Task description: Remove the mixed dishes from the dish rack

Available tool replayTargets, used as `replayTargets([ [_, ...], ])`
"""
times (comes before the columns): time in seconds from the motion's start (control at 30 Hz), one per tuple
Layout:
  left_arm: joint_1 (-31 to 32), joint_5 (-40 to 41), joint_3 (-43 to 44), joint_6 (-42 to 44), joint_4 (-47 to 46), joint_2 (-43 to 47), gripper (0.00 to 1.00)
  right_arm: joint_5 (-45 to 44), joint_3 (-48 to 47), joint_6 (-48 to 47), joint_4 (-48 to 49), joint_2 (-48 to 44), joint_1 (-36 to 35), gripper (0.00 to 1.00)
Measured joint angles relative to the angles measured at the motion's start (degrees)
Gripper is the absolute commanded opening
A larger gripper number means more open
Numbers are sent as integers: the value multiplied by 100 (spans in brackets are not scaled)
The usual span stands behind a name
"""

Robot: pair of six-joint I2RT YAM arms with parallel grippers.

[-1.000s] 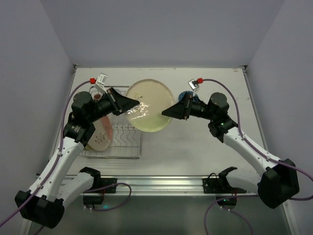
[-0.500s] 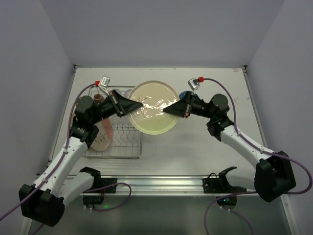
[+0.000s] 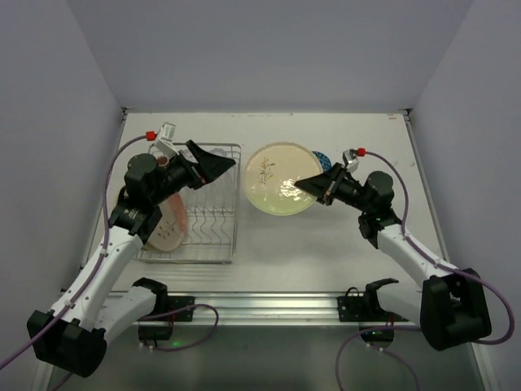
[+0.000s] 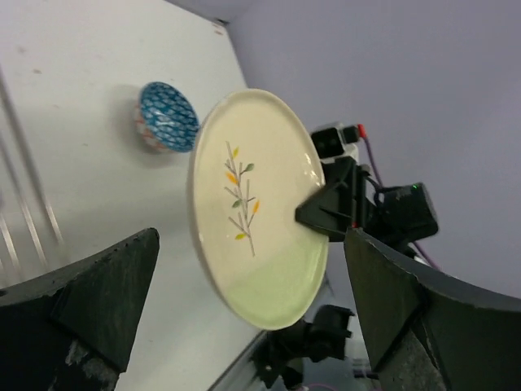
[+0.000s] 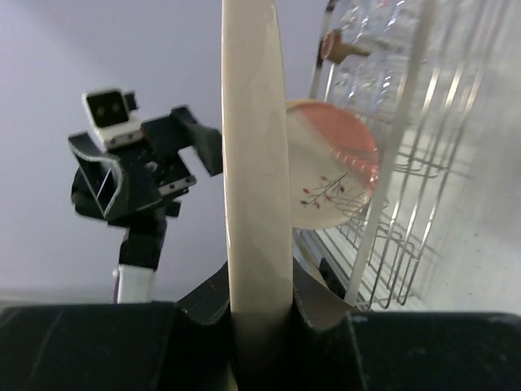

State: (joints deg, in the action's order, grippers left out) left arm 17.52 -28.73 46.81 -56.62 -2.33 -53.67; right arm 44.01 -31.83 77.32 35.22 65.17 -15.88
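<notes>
A cream plate [image 3: 279,181] with a twig pattern hangs over the table right of the dish rack [image 3: 203,244], held on edge. My right gripper [image 3: 315,186] is shut on its right rim; in the right wrist view the plate's rim [image 5: 252,163] runs upright between the jaws. My left gripper [image 3: 215,162] stands open above the rack's far right corner, apart from the plate, with nothing in it. A pink-tinted plate [image 3: 168,223] leans in the rack's left side. A brown mug [image 3: 163,161] sits at its far left. A blue-patterned bowl [image 3: 322,158] rests on the table behind the held plate.
The rack's wire prongs [image 5: 423,163] and the pink-tinted plate [image 5: 334,163] show past the held plate in the right wrist view. The blue bowl [image 4: 167,116] lies close to the plate's far edge. Walls close in the table on three sides.
My left gripper has opened and let go of the cream plate, staying nearly in place over the rack. My right gripper has shut on the plate and carried it right and lower.
</notes>
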Motion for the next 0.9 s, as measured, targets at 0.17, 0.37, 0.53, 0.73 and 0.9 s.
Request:
replayTargets([
  [0.17,-4,1023,468,761,999,129,100,-125,452,181,-192,-339,793,0],
  [0.37,-4,1768,774,1598,1766,487,100,-129,824,160,-516,-883,2531,0],
  [0.53,-4,2236,1010,2297,2350,612,100,-533,824,-221,-1073,-844,4059,0],
  [0.73,-4,2892,1097,2988,3040,1023,100,-1405,737,-603,-1320,254,4948,0],
  [0.9,-4,3274,1211,3379,3296,1353,100,-1644,485,-798,-1207,1429,4964,0],
])
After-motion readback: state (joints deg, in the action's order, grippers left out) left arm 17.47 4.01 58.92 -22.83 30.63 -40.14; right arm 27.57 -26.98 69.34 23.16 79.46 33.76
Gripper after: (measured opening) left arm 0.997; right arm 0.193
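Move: The plate is already in the right gripper, its middle about 7 cm left and 3 cm ahead of the fingers. The bare table spot it goes to is about 29 cm right of that hand, 15 cm ahead and 25 cm below; the blue bowl stands some 24 cm ahead, 3 cm right, 24 cm below. From the empty left hand, the pink plate in the rack is 18 cm left, 2 cm back, 22 cm down; the glasses are 6 cm left and 19 cm ahead, 25 cm down. Keep the right gripper shut on the plate's rim and sweep it about 33 cm right, easing forward, then sink steeply late on towards the bare table near the right edge, turning clockwise some 60 degrees and tipping the fingers down. Bring the left gripper, still wide open, about 12 cm left over the rack towards the pink plate, rolling its left side up and turning counter-clockwise. ##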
